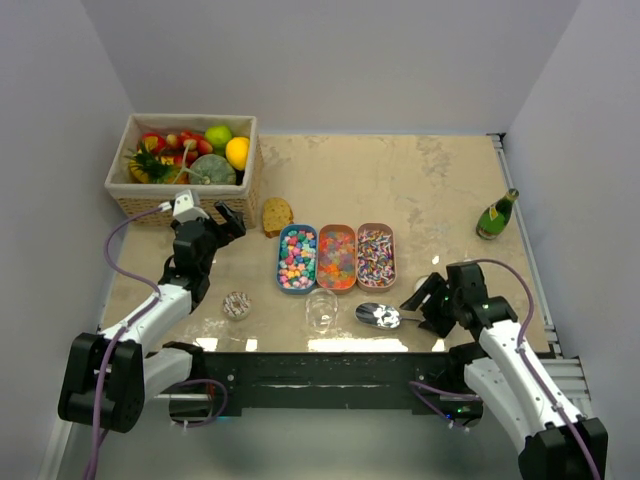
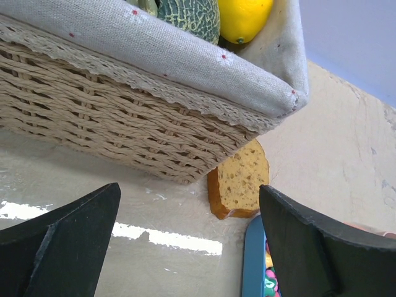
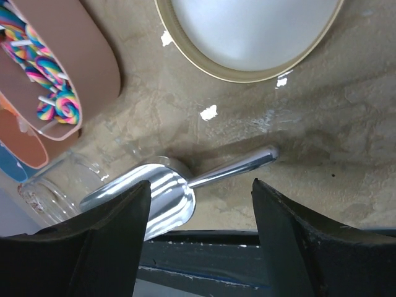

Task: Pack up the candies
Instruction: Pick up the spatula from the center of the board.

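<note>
The candies lie in three oval trays mid-table: pastel stars in the blue tray, orange-red gummies in the orange tray, swirled pieces in the brown tray. The right wrist view shows the swirled candies. A clear glass jar and a metal scoop rest in front of the trays. My right gripper hangs open just right of the scoop, its jaws either side of the scoop handle and above it. My left gripper is open and empty beside the basket, left of the blue tray.
A wicker basket of fruit fills the back left corner. A bread slice lies beside it. A round brown cookie sits front left, a green bottle at the right. A round white lid lies beyond the scoop.
</note>
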Robot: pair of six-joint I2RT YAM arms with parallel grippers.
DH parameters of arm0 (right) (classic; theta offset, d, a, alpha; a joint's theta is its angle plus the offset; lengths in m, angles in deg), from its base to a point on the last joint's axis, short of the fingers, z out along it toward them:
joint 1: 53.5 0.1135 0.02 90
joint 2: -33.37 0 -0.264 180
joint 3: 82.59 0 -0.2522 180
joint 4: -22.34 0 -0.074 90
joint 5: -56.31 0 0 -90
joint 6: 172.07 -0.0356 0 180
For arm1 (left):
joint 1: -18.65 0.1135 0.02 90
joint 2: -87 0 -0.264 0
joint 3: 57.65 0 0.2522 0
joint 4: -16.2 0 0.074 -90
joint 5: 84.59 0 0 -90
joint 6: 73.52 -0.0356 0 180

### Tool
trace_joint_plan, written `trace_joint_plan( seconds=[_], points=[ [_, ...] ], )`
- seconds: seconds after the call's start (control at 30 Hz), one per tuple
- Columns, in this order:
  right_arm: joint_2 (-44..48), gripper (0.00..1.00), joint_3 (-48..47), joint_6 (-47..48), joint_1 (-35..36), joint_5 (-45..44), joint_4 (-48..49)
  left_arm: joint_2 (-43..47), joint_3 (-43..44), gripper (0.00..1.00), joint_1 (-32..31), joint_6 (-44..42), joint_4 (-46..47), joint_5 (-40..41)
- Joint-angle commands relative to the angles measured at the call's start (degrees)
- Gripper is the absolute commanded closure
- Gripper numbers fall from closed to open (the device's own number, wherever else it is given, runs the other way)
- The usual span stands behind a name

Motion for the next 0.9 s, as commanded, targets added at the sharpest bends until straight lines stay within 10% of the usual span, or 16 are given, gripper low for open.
trace_joint_plan(
  seconds=[0.0, 0.5, 0.87],
  points=[
    [-0.92, 0.3, -1.5, -0.92, -0.13, 0.53, -3.21, -0.06, -0.44, 0.01, -0.26, -0.28, 1.64, 1.95],
    [-6.72, 0.36, 5.89, -6.54, -0.21, 0.26, 14.81, -0.76, -0.26, 0.01, -0.26, 0.42, 1.46, -1.29],
    [-9.18, 0.69, 8.7, -5.84, -0.13, -0.62, 20.26, -1.38, 0.79, 0.02, -0.26, 0.77, 0.49, -5.6]
  ],
)
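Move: Just beneath the right hand's open fingers lies the spatula's handle, about 3 cm lower and 1 cm ahead; its blade is some 9 cm to the left and 1 cm ahead. The white lid sits about 7 cm ahead and 4 cm right of the hand, the lollipop box roughly 15 cm ahead and 9 cm left. From the left hand, the handle is about 43 cm right, 23 cm back and 13 cm lower. Sinking about 3 cm over the spatula, the right hand first eases back slightly, then pushes some 3 cm forward towards the white lid with its fingers down around the handle. The fingers close to about half their starting gap, bringing both pads in on either side of the handle and carrying it forward. ##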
